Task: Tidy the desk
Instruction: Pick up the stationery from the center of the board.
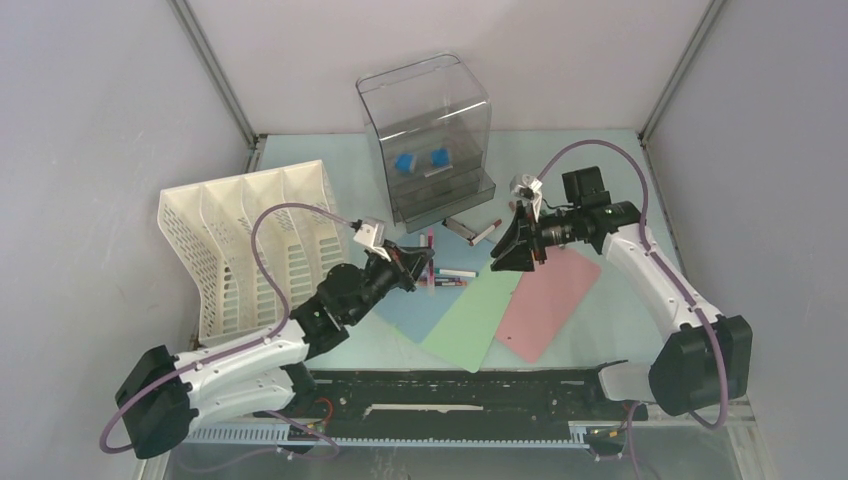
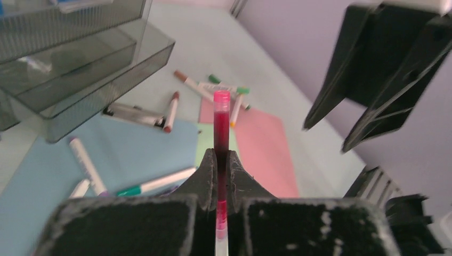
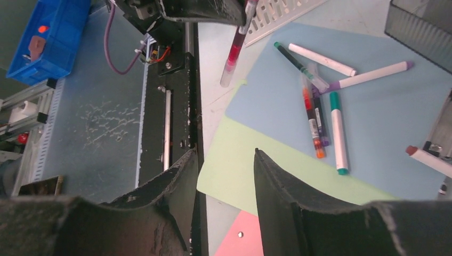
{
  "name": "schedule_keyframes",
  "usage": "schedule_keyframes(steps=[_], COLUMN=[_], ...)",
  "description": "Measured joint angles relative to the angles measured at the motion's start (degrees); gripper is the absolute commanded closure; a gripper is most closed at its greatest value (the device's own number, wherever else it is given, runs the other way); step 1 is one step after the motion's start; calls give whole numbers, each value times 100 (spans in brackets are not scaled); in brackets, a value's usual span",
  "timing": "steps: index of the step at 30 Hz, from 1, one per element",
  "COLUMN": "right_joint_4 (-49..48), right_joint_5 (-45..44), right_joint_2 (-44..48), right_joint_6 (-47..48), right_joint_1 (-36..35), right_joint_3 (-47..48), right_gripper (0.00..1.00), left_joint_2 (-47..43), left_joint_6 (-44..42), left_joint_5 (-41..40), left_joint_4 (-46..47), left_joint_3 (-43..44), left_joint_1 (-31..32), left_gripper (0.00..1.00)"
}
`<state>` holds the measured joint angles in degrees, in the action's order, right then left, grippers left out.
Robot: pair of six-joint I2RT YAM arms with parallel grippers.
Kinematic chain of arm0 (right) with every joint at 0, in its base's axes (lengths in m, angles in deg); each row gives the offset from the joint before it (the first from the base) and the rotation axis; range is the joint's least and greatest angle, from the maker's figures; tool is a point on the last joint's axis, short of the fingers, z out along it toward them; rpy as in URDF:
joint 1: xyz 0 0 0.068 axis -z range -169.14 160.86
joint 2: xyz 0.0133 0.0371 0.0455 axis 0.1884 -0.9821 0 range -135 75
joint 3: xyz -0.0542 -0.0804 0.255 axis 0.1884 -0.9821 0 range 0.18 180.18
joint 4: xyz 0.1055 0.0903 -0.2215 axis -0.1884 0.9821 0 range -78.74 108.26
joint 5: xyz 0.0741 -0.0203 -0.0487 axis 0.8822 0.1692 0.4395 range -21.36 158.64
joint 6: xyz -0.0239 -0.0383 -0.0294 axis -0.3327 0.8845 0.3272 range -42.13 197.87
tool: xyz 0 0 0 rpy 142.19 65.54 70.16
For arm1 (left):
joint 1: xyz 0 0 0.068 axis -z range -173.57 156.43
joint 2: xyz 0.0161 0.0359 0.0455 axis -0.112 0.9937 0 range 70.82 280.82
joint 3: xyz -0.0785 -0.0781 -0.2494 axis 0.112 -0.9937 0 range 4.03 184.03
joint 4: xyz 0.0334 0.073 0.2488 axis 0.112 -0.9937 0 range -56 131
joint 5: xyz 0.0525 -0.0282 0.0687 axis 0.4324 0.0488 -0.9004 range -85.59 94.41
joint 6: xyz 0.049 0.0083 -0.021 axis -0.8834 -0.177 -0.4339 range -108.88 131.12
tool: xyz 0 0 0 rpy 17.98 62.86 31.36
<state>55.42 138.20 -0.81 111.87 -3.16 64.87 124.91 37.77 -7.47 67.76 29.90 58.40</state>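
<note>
The desk (image 1: 335,165) is a pale mint-green tabletop strewn with markers and coloured sheets. My left gripper (image 1: 424,263) hovers over the blue sheet, shut on a red marker (image 2: 221,114) that sticks out past its fingertips (image 2: 208,170). From the right wrist view the same red marker (image 3: 233,53) hangs tilted above the table. My right gripper (image 1: 510,256) faces it from the right, above the green sheet. It is open (image 3: 226,154), with nothing between its fingers.
Several loose markers (image 1: 455,276) lie on the blue sheet (image 1: 408,316), beside a green sheet (image 1: 470,322) and a pink one (image 1: 548,300). A clear drawer box (image 1: 430,125) stands at the back and a white slotted rack (image 1: 250,240) at the left. A black rail (image 1: 450,392) lines the front edge.
</note>
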Motion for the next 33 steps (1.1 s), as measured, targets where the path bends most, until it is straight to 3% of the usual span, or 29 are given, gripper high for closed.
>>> schedule_keyframes(steps=[15, 23, 33], right_joint_4=[-2975, -3598, -3753], right_joint_5=[116, -129, -280], right_joint_2=[166, 138, -9], right_joint_6=[-2994, -3735, -3974], right_joint_1=[-238, -402, -671], right_joint_3=[-1119, -1119, -1119], right_gripper=[49, 49, 50], left_joint_2=[800, 1222, 1510], left_joint_6=[1202, 1502, 1598], left_joint_5=[-9, 4, 50], left_joint_4=[1672, 2151, 2444], left_joint_3=[2, 85, 223], left_joint_1=[15, 144, 238], left_gripper=[100, 100, 100])
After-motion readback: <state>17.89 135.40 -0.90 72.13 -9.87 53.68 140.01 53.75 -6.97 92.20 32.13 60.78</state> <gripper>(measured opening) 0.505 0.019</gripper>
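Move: The left hand already holds the red-pink pen. The open right gripper it is taken to lies some 13 cm to its right, about level in height and 1 cm back. On the board below, the teal-capped marker is about 6 cm ahead, 6 cm right and 20 cm down, and the orange pen 4 cm ahead, 4 cm right. From the right hand, the held pen is about 13 cm to the left and 1 cm ahead. Rightwards and rising, the left hand carries the pen about 5 cm towards the right gripper, climbing nearly 4 cm and rolling some 20 degrees, right side up, its grip kept. The right hand comes left to meet it by a bit over 4 cm, fingers still half open, turning about its own finger line so that its forward side dips; no touch on the pen can be seen. ##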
